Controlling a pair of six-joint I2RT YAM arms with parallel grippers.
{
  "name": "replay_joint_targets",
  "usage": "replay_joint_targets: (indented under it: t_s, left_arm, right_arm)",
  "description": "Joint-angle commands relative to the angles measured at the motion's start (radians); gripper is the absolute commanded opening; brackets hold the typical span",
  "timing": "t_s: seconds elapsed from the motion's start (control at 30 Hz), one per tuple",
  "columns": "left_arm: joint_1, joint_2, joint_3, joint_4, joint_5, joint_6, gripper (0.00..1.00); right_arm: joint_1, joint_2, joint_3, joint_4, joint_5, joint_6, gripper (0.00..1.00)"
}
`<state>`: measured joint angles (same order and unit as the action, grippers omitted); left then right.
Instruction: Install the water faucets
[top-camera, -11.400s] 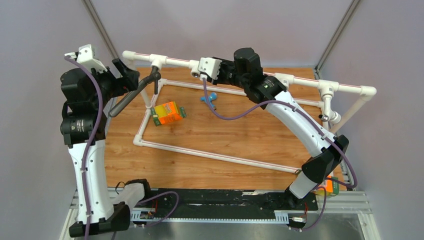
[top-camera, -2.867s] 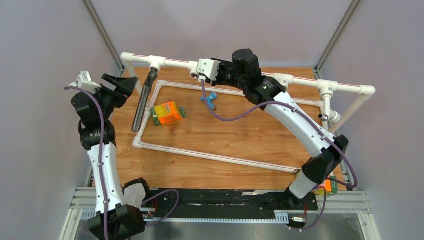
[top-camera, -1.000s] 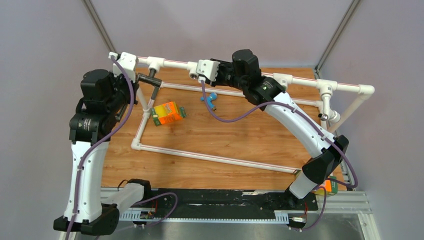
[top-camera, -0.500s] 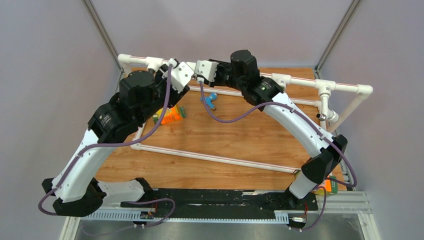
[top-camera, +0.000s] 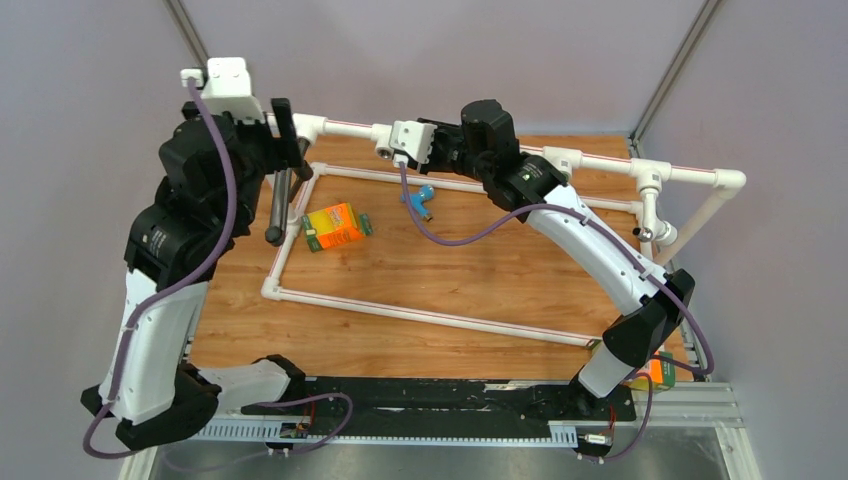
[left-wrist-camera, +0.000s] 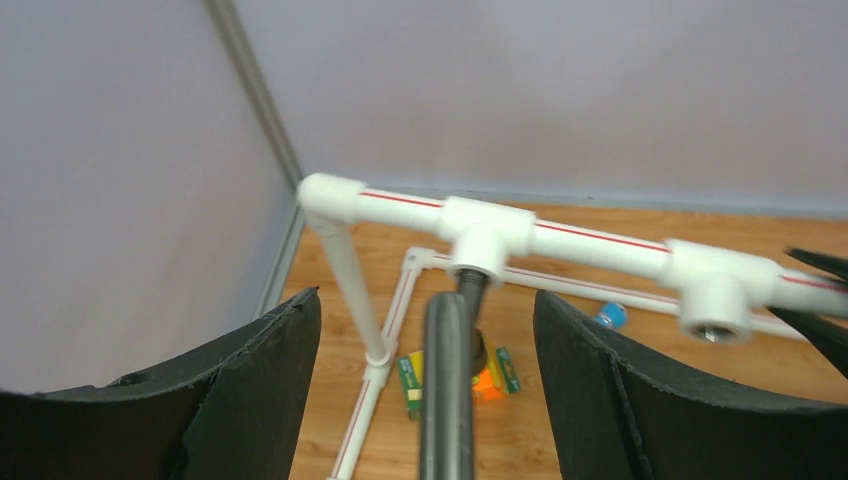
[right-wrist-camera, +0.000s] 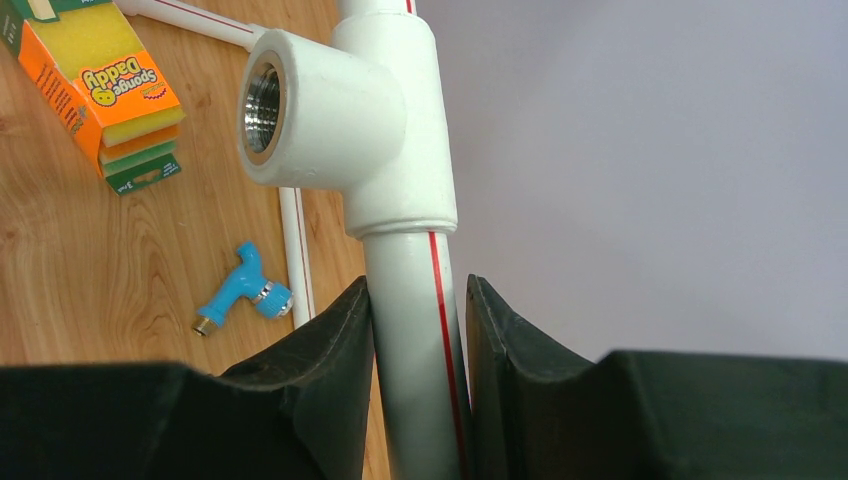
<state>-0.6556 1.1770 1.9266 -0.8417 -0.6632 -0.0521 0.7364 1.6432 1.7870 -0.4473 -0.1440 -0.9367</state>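
A long dark-brown faucet (top-camera: 277, 200) hangs by its threaded end from a tee socket (left-wrist-camera: 487, 240) of the white pipe frame (top-camera: 350, 127), its tube (left-wrist-camera: 447, 400) sloping down toward the table. My left gripper (top-camera: 288, 140) is open, and in the left wrist view (left-wrist-camera: 425, 335) its fingers stand wide on either side of the tube without touching it. My right gripper (right-wrist-camera: 418, 290) is shut on the frame's top rail just beside an empty tee socket (right-wrist-camera: 300, 105). A small blue faucet (top-camera: 420, 197) lies on the wooden table inside the frame, also seen as the blue faucet (right-wrist-camera: 240, 290).
An orange sponge box (top-camera: 335, 225) lies on the table under the dark faucet's tube. The frame's floor rail (top-camera: 430, 315) crosses the table, and further tee sockets sit on the right of the top rail (top-camera: 655, 180). Walls close in on three sides.
My left gripper has opened and let go of the dark faucet. The left arm has swung back to the left, and the faucet's tube now hangs downward from the tee. The right arm has not moved.
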Motion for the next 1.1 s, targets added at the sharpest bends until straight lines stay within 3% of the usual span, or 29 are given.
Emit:
replay_joint_targets:
  t_s: [0.0, 0.27, 0.53, 0.73, 0.9, 1.07]
  left_arm:
    - [0.169, 0.019, -0.01, -0.103, 0.089, -0.195, 0.84]
    - [0.39, 0.006, -0.112, 0.019, 0.468, -0.16, 0.85]
    - [0.494, 0.059, -0.121, -0.002, 0.732, -0.138, 0.8]
    - [0.511, 0.081, -0.135, -0.036, 0.769, -0.104, 0.75]
    - [0.511, 0.081, -0.195, -0.008, 0.823, 0.0, 0.6]
    - [0.513, 0.084, -0.179, 0.001, 0.967, 0.122, 0.31]
  right_arm:
    - [0.04, 0.072, -0.043, -0.1, -0.095, 0.133, 0.0]
    - [0.04, 0.067, -0.044, -0.1, -0.094, 0.133, 0.0]
    - [0.04, 0.069, -0.044, -0.102, -0.089, 0.128, 0.0]
    - [0.04, 0.067, -0.046, -0.1, -0.092, 0.125, 0.0]
    - [0.04, 0.067, -0.046, -0.1, -0.097, 0.128, 0.0]
    - [0.04, 0.064, -0.052, -0.1, -0.098, 0.128, 0.0]
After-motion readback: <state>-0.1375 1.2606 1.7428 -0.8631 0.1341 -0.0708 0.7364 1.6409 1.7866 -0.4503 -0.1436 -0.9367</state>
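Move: The black faucet's body, already screwed into the first tee, lies about 6 cm ahead of the left hand and 11 cm below, with almost no sideways offset. The first tee is roughly 7 cm beyond that body; the next, open tee is about 11 cm ahead of the hand and 14 cm to its right; the rack's corner elbow is some 13 cm ahead and 8 cm left. From the right hand the faucet body lies about 19 cm left and 4 cm back, roughly level. The left hand's fingers come around the faucet body just short of the tee and pinch it from both sides, closing from wide open to under half. To get there the hand sinks about 11 cm and goes 6 cm forward, swinging a few centimetres left before easing back right, while the wrist tips nose-down nearly 20 degrees and turns some 15 degrees clockwise. The right hand stays put, keeping its hold on the pipe. ##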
